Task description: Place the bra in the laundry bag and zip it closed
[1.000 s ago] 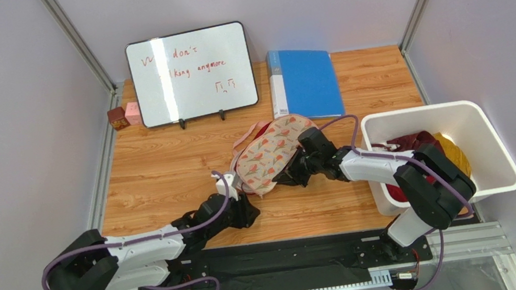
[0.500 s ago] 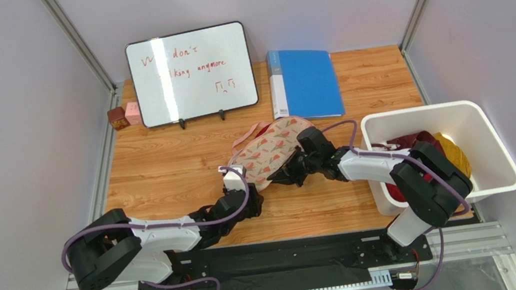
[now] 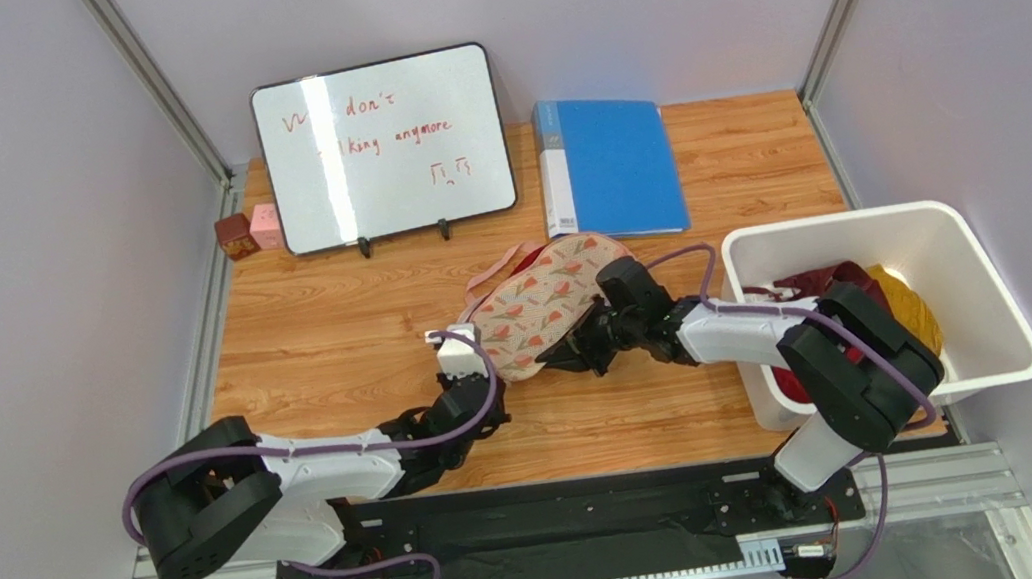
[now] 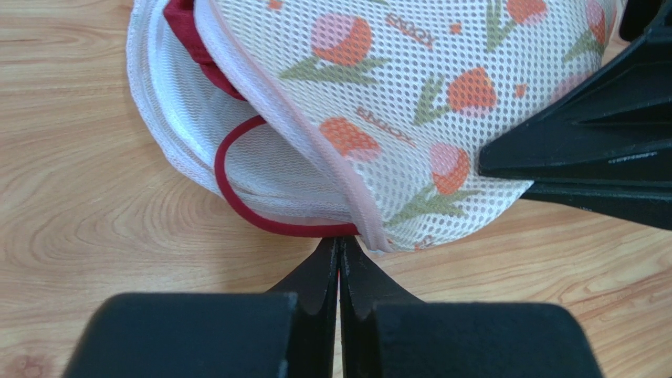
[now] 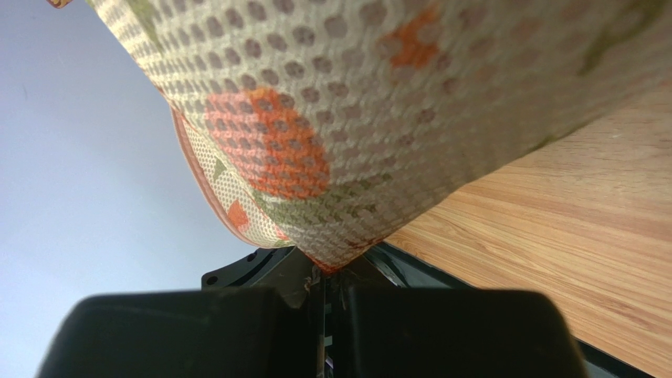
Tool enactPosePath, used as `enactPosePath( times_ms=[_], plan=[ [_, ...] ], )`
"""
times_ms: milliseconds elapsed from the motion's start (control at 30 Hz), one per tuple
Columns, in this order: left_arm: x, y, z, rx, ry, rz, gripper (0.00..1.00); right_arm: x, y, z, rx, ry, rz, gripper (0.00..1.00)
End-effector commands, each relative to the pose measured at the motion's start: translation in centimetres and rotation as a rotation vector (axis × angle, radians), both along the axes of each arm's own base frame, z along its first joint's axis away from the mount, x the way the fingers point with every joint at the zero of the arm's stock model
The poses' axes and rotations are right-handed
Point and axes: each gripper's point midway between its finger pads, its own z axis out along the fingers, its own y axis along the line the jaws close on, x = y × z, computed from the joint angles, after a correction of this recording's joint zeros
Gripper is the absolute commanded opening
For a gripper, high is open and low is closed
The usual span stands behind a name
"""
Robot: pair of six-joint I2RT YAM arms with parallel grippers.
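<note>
The laundry bag (image 3: 547, 301), a mesh pouch with a flower print, lies mid-table with its near edge lifted. My right gripper (image 5: 327, 272) is shut on a pinch of its printed mesh (image 5: 378, 118). In the left wrist view the bag (image 4: 410, 94) gapes open on the left. The dark red bra (image 4: 185, 24) sits inside, and one thin strap (image 4: 237, 209) loops out over the pale lining. My left gripper (image 4: 339, 242) is shut right at that strap, with a sliver of red between its tips. The right gripper's black fingers (image 4: 584, 142) hold the bag's right side.
A white bin (image 3: 986, 299) with red and yellow clothes (image 3: 856, 287) stands at the right. At the back are a whiteboard (image 3: 381, 150), a blue folder (image 3: 606, 163) and two small blocks (image 3: 249, 232).
My left arm reached forward to the bag's near-left edge and its jaws closed from open. The right gripper kept its hold while the bag shifted slightly.
</note>
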Motion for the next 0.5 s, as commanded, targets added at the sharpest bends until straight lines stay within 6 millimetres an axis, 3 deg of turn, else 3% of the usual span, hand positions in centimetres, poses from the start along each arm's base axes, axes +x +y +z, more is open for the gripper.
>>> enactPosePath(
  times_ms=[0, 167, 200, 233, 267, 400, 467],
  plan=[
    [0.7, 0.5, 0.7, -0.045, -0.004, 0.100, 0.00, 0.3, -0.1, 0.4, 0.017, -0.014, -0.017, 0.00],
    [0.1, 2.6, -0.2, -0.025, 0.035, 0.165, 0.00, 0.0, -0.5, 0.0, 0.011, -0.011, -0.023, 0.00],
    [0.1, 1.6, 0.7, -0.076, 0.012, 0.127, 0.00, -0.1, -0.6, -0.2, 0.013, -0.004, -0.023, 0.00],
    [-0.4, 1.5, 0.4, -0.056, -0.001, 0.061, 0.00, -0.1, -0.5, -0.1, 0.016, -0.004, -0.022, 0.00],
    [-1.4, -0.1, 0.7, -0.094, 0.014, -0.045, 0.00, -0.1, -0.5, -0.1, 0.018, -0.002, -0.021, 0.00],
    [-2.6, -2.2, 1.9, -0.181, -0.024, -0.183, 0.36, 0.0, -0.2, 0.9, 0.052, 0.011, -0.033, 0.00],
    [-2.9, -1.9, 1.4, -0.182, -0.034, -0.201, 0.41, 0.4, 0.0, 1.6, 0.068, 0.027, -0.053, 0.00]
  ],
)
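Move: The zip pull is right at the left hand's shut fingertips, hidden there, some 1 cm ahead and 1 cm to the right, about level. The red strap loop lies roughly 4 cm ahead and 1 cm left. The laundry bag's middle is about 11 cm ahead and 10 cm right, with its near edge pinched by the right hand 7 cm right and 2 cm ahead. From the right hand the pull lies about 7 cm left, 2 cm back and slightly below. With its fingers still shut at the zip end of the bag, the left hand shifts about 2 cm to its left, then swings back and draws some 2 cm towards its base, fingers opening about a third and ending clear of the zip pull. The right hand keeps its pinch on the bag edge and sinks about 1 cm, easing slightly back and right. ##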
